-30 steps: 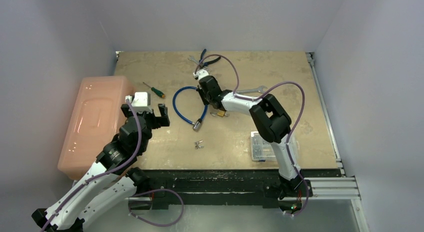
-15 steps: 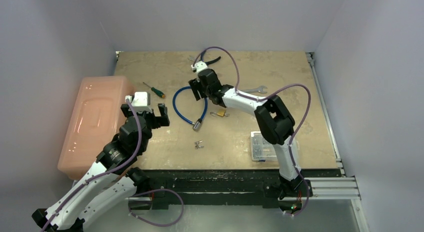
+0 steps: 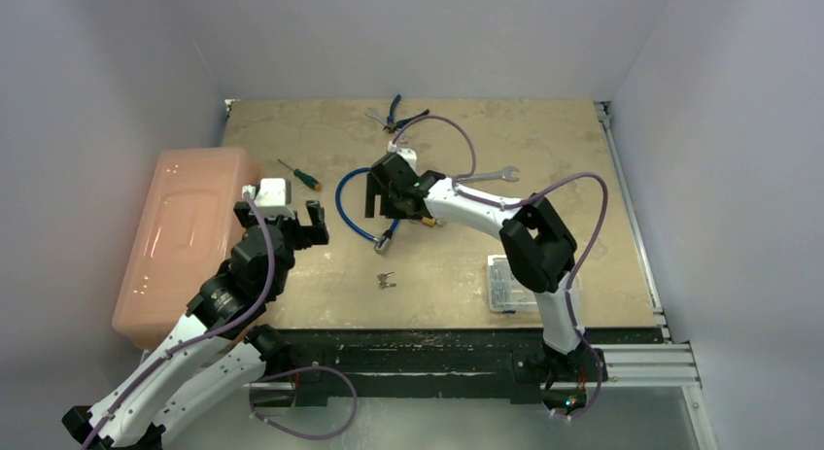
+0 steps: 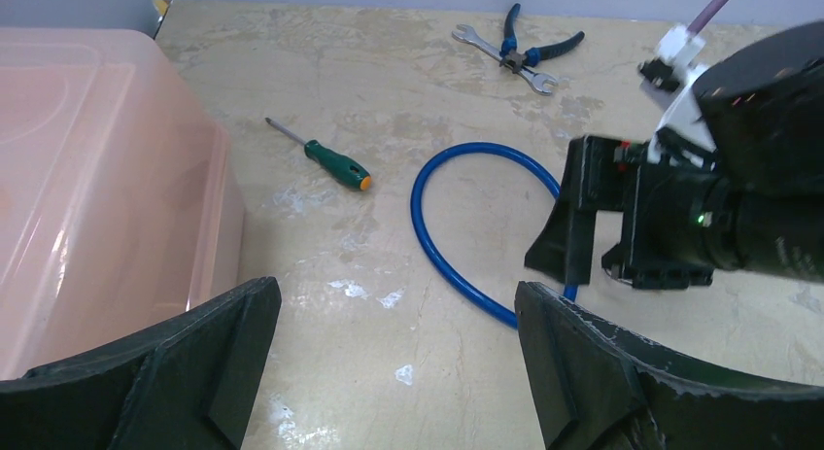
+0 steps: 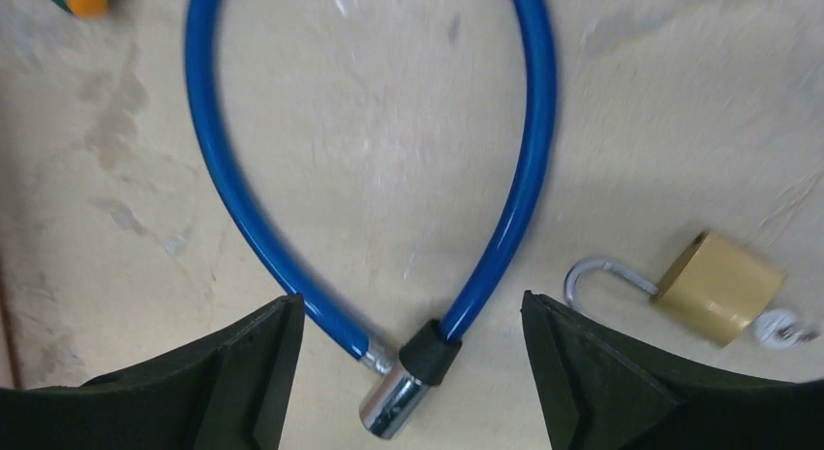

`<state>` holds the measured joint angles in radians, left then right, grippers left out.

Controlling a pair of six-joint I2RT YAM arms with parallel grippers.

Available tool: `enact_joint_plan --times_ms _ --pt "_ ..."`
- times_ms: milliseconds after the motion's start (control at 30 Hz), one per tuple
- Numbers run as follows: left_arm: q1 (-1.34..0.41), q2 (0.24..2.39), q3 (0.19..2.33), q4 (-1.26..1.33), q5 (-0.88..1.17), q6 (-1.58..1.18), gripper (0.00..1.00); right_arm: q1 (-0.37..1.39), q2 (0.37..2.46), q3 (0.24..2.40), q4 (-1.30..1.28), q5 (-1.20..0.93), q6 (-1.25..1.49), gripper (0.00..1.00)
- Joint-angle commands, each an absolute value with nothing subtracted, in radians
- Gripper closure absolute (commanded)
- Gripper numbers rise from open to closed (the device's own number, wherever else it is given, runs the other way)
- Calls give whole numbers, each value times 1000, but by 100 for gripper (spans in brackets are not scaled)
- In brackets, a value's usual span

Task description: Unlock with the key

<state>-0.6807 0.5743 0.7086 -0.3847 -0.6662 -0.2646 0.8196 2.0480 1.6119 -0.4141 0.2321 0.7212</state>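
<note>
A brass padlock [image 5: 717, 287] [image 3: 426, 220] lies on the table with its silver shackle [image 5: 595, 273] swung out. A tiny silver key [image 5: 789, 328] sits at its bottom end. My right gripper [image 5: 410, 314] [image 3: 384, 192] hangs open just left of the padlock, holding nothing. It is over the joined ends of a blue cable lock [image 5: 207, 139] [image 3: 339, 205]. My left gripper [image 4: 394, 304] [image 3: 301, 222] is open and empty, raised above the table's left part, facing the cable lock [image 4: 416, 207] and the right gripper [image 4: 607, 260].
A pink plastic box [image 3: 189, 236] [image 4: 87, 178] fills the left edge. A green screwdriver [image 3: 299, 175] [image 4: 335, 163] lies beside it. Pliers and a small wrench [image 3: 398, 115] [image 4: 530, 53] lie at the back. A long wrench [image 3: 491, 175], a clear parts case [image 3: 505, 285] and small silver pieces [image 3: 387, 280] also lie here.
My right gripper opened, let go of the blue cable lock's back right part, swung toward the front, and came up over the blue cable lock. The padlock stays on the table. The left arm has not moved.
</note>
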Motion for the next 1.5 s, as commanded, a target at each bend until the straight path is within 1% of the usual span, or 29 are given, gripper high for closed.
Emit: enact_joint_plan --times_ms 0,233,333,467,567,600,633,733,933,1300,1467 --pt "-675 562 713 -372 -665 -242 1 859 2043 1603 -500 261 868 12" --pt "-676 561 713 -375 -664 -244 1 870 2116 1624 -521 317 896 25" --pt "-675 561 713 -376 -665 -244 1 870 2143 1626 -531 322 902 35" --pt "-675 563 713 -377 -667 -244 1 868 2174 1642 -531 353 877 42" --pt "-675 564 714 -380 -668 -245 1 866 2187 1662 -559 395 851 62" --pt "-675 565 714 -380 -669 -245 1 864 2187 1662 -564 411 842 70" --pt "-675 566 713 -380 -668 -246 1 862 2184 1660 -565 420 830 81" --pt "-676 567 713 -380 -668 -248 1 842 2175 1648 -574 432 808 100" --pt "-675 573 714 -383 -668 -249 1 786 2116 1561 -557 466 808 100" --pt "-675 587 715 -385 -677 -249 1 611 1936 1289 -501 527 784 100" --pt "-675 590 716 -382 -677 -246 1 580 1878 1226 -489 523 782 100"
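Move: The right hand hovers open over the blue cable: its black-and-silver end lies roughly 2 cm back, 2 cm to the right and 6 cm below. The padlock sits about 12 cm right and 2 cm ahead of that hand, the keys some 11 cm back and 3 cm right, the wrench about 12 cm ahead and 23 cm right. From the left hand, the cable end is about 11 cm ahead, 17 cm right and 23 cm down. Drop the right gripper about 6 cm, drawing back some 3 cm as you sink and then easing forward again, and close the open fingers on the blue cable beside its black collar. Keep the pinch and drag the cable end about 17 cm to the right, low and level along the table into the padlock's place, turning the hand roughly 25 degrees clockwise. ##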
